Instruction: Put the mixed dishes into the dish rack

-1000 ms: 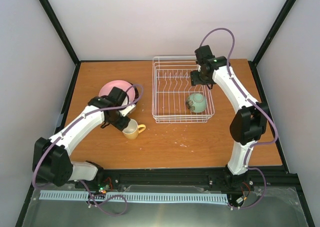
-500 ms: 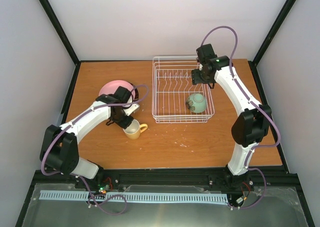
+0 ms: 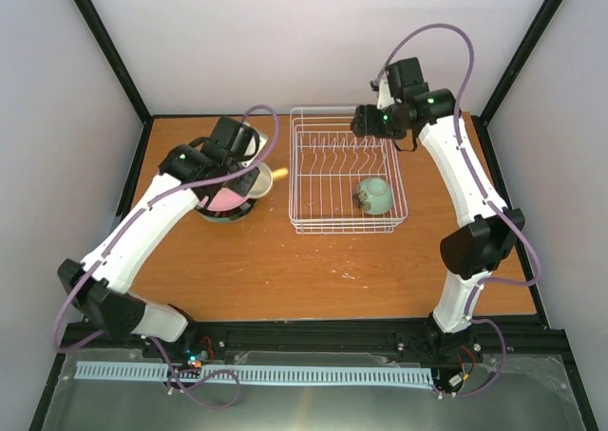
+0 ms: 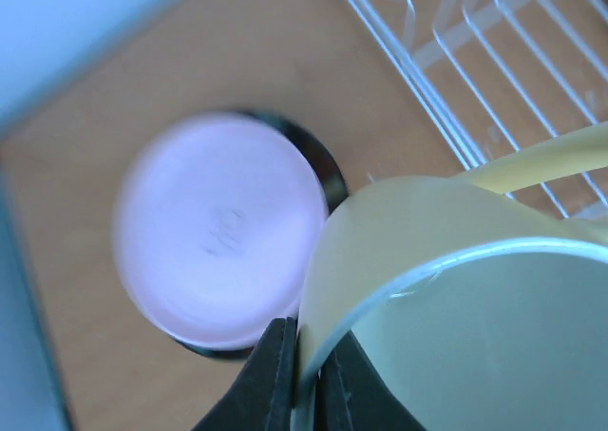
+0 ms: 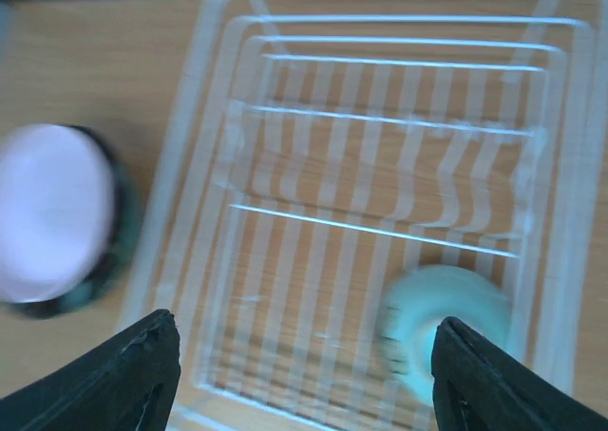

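Observation:
My left gripper (image 4: 306, 379) is shut on the wall of the pale yellow mug (image 4: 456, 298), one finger inside the rim and one outside. The mug (image 3: 259, 181) hangs off the table, just left of the white wire dish rack (image 3: 302, 179). Below it the pink plate (image 4: 223, 227) lies on a dark-rimmed plate (image 4: 330, 172). The mint green bowl (image 3: 373, 195) sits in the rack's front right corner. My right gripper (image 3: 361, 123) hovers open and empty above the rack's back edge, looking down on the rack (image 5: 380, 118) and the bowl (image 5: 446, 312).
The stacked plates (image 3: 223, 203) lie left of the rack, partly under my left arm. Upright prongs (image 3: 332, 146) run across the rack's back half. Black frame posts and grey walls close in the wooden table (image 3: 313, 270) on three sides.
My left gripper closed on the mug's wall, lifted it off the table and carried it back over the pink plate toward the rack. My right arm rose and shifted left, still open.

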`<state>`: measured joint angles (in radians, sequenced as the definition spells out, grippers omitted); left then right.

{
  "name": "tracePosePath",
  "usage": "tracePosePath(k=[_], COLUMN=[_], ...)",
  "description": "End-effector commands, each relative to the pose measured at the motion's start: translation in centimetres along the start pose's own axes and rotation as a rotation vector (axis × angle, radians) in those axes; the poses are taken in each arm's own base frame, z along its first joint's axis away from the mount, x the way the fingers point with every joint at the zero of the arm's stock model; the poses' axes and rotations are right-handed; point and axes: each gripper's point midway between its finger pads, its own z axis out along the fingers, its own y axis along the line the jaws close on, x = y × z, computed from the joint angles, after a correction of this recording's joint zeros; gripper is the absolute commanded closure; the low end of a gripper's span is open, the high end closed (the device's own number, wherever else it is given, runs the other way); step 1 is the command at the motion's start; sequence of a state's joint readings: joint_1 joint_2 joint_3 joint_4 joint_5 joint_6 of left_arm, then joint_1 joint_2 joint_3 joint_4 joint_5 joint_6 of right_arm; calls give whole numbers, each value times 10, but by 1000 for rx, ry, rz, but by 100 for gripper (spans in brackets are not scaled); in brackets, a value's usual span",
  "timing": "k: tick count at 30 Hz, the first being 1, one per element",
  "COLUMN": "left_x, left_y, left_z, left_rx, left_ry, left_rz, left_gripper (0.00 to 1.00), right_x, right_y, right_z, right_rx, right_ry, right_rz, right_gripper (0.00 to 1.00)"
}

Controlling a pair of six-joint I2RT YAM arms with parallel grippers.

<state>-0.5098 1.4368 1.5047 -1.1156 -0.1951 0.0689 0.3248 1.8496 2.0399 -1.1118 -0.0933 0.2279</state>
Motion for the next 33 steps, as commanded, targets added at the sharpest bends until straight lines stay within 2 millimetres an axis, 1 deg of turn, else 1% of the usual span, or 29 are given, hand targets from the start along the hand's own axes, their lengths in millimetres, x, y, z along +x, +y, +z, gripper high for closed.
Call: tracePosePath(k=[1,2,3,4,6,7,8,9,11,12,13,14,16,18,21,23,26,29,30,33], left_x=[-54,-62,-71,-77,-93,-94,-95,-94,-94,-96,-93,-93,-91,-96,-101,-103,-104,-104,-103,-102], left_y=[44,49,58,65,78,81,84,86,88,86,86,83,80,76,68,63,53,40,35,28], left_z=[-86,-94,-103,-112,-137,-150,-164,-173,-185,-189,-201,-207,-220,-229,-241,-248,-247,-234,-231,-221], left_rx=[-400,-504,-635,-762,-970,-1036,-1081,-1113,-1154,-1170,-1203,-1237,-1307,-1350,-1368,-1353,-1310,-1260,-1246,-1210], left_ry=[-306,-359,-415,-448,-559,-616,-686,-720,-772,-795,-845,-872,-909,-926,-968,-992,-1015,-1020,-1023,-1014], left_rz=[-65,-32,-14,44,85,95,66,52,30,36,10,14,24,39,55,49,64,101,112,125], left_gripper=[99,99,99,99,99,99,99,99,99,99,99,99,99,100,99,99,99,99,99,99], right_x=[3,7,8,6,-5,-10,-12,-14,-15,-16,-18,-20,-23,-22,-27,-35,-55,-74,-81,-92], right_y=[74,90,102,113,123,128,133,139,144,146,148,150,150,150,151,154,161,170,173,179], right_z=[-16,-18,-22,-28,-43,-50,-56,-61,-62,-64,-64,-64,-60,-48,-36,-35,-44,-58,-67,-81], right_rx=[-459,-565,-649,-729,-810,-848,-902,-944,-976,-993,-1014,-1030,-1033,-1022,-1028,-1057,-1126,-1205,-1231,-1281], right_ry=[115,160,186,198,167,167,189,215,243,250,258,267,274,299,304,297,271,256,248,251], right_rz=[137,175,207,230,253,269,284,298,318,327,338,346,358,364,371,379,381,371,358,343], right_gripper=[30,32,32,32,31,30,30,30,29,29,30,30,30,30,30,30,29,29,29,29])
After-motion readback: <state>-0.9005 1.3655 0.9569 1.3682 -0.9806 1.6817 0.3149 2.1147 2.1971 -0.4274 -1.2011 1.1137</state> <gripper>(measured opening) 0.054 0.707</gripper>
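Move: The left hand grips the mug by its rim, the mug's middle about 4 cm right and 2 cm back of it, level. The rack's middle lies some 13 cm ahead, 25 cm right and 18 cm below; the pink plate about 8 cm ahead, 6 cm left and 21 cm below. From the empty right hand the mug is roughly 13 cm back, 22 cm left and 5 cm lower; the bowl in the rack 6 cm back, 4 cm right and 20 cm below. Upward, fast at first, the left hand carries the mug about 23 cm, swaying forward and back again, while its wrist swings the fingers from down to forward and up, over 80 degrees; the fingers stay shut on the rim. The right hand sweeps left some 15 cm and up 10 cm over the rack towards the mug, rolling over 60 degrees so its still-open fingers point left. ##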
